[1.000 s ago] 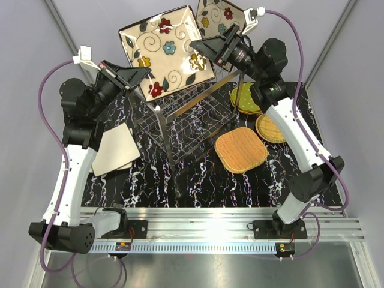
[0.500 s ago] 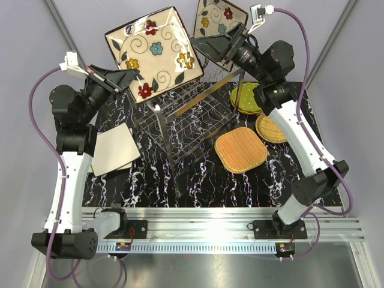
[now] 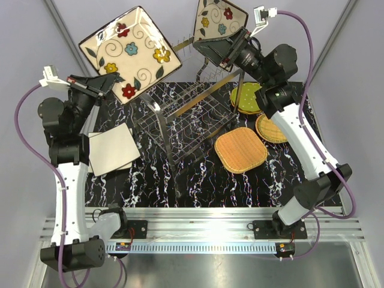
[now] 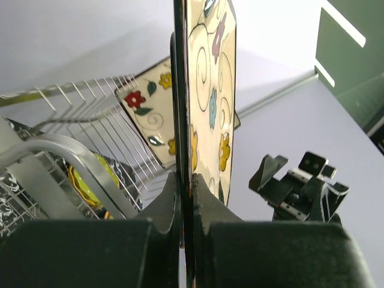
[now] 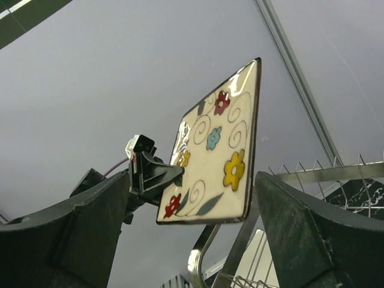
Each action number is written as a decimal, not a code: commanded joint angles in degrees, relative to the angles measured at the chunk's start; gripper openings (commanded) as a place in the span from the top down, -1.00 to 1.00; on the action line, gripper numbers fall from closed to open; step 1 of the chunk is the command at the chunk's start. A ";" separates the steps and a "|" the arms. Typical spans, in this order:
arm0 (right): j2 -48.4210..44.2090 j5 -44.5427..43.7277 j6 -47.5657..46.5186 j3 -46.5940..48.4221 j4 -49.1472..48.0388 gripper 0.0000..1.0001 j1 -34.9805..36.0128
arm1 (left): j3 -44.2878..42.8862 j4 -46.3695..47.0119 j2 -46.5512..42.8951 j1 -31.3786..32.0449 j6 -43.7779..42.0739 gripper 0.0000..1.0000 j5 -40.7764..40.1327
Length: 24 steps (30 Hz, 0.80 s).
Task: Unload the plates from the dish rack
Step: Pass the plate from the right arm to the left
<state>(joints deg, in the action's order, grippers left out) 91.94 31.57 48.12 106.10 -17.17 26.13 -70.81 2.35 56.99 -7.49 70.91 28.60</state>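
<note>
My left gripper (image 3: 110,84) is shut on the lower corner of a flower-patterned cream square plate (image 3: 129,54), holding it in the air to the left of the dish rack (image 3: 186,114). The left wrist view shows this plate (image 4: 210,90) edge-on, pinched between the fingers. A second flowered plate (image 3: 219,21) stands at the back of the rack. My right gripper (image 3: 211,48) is open just in front of it, with nothing between its fingers (image 5: 282,198). In the right wrist view the held plate (image 5: 219,150) hangs beyond the open jaws.
A plain cream square plate (image 3: 111,149) lies on the table at the left. Right of the rack lie a large wicker plate (image 3: 240,150), a smaller wicker plate (image 3: 270,128) and a green dotted plate (image 3: 246,98). The rack's chrome frame (image 5: 222,252) rises below the right gripper.
The left arm has carried the flowered plate to the left, away from the rack. The right gripper has opened wide and stays by the rack's back.
</note>
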 commanded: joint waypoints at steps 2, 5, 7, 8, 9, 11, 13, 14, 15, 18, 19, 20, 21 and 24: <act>-2.47 0.60 -2.76 -1.16 -2.17 -0.85 0.24 | -1.00 15.49 -4.69 -3.23 6.16 1.00 -5.48; -2.82 0.51 -3.38 -1.86 -1.82 -0.86 0.32 | 0.23 16.19 -5.74 -5.25 7.48 1.00 -7.41; -3.26 0.51 -3.73 -2.30 -1.73 -0.86 0.15 | 1.80 16.37 -6.63 -5.96 8.18 1.00 -8.99; -3.35 0.59 -4.08 -2.48 -1.73 -0.86 0.24 | 2.33 16.28 -7.15 -6.48 8.19 1.00 -11.44; -3.43 0.51 -4.17 -2.57 -1.55 -0.86 0.15 | 2.95 16.20 -8.29 -6.66 8.10 1.00 -12.77; -3.52 0.42 -4.52 -2.83 -1.47 -0.86 0.15 | 4.97 16.28 -9.44 -7.10 7.84 1.00 -16.71; -3.52 0.42 -4.87 -2.92 -1.29 -0.86 0.06 | 6.37 15.93 -10.93 -7.37 7.66 1.00 -18.92; -3.61 0.42 -5.05 -3.01 -1.29 -0.86 0.06 | 6.73 15.58 -11.46 -7.72 7.66 1.00 -20.76; -3.70 0.51 -5.23 -3.10 -1.20 -0.86 0.06 | 6.99 15.15 -12.16 -7.89 7.57 1.00 -21.56; -3.96 0.51 -5.75 -3.27 -1.03 -0.86 0.06 | 8.14 13.74 -13.48 -8.51 7.31 1.00 -25.51; -3.96 0.59 -6.10 -3.53 -0.94 -0.86 0.06 | 8.84 13.47 -14.44 -8.51 7.13 1.00 -26.83; -4.05 0.51 -6.19 -3.62 -0.85 -0.86 0.06 | 9.19 13.12 -14.80 -8.60 6.52 1.00 -29.89; -4.14 0.68 -6.19 -3.71 -0.67 -0.86 0.06 | 9.63 11.73 -15.24 -8.60 6.08 1.00 -31.48; -4.23 0.60 -6.63 -3.89 -0.32 -0.87 -0.20 | 10.60 10.22 -16.73 -8.77 5.46 1.00 -37.29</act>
<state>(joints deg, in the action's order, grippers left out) 90.06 31.59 43.20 102.26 -16.78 26.11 -58.63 -0.82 43.94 -15.73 75.11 1.69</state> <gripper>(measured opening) 0.930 0.038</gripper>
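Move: The left gripper still holds the flowered plate by one edge. The cream plates it is bound for lie on the table about 7 cm ahead of it, 17 cm left and some 50 cm down. The rack's near left corner is level with it, 13 cm to its right and 18 below; the last flowered plate in the rack stands some 21 cm ahead and 31 right. From the right hand the cream plates lie about 4 cm ahead, 43 left and 57 below. Keep the left gripper shut on the plate's edge and carry the plate left, away from the rack and towards the space above the cream plates, about 11 cm. Meanwhile swing the hand counter-clockwise some 30 degrees, and after a level start let it sink slightly, about 3 cm. ##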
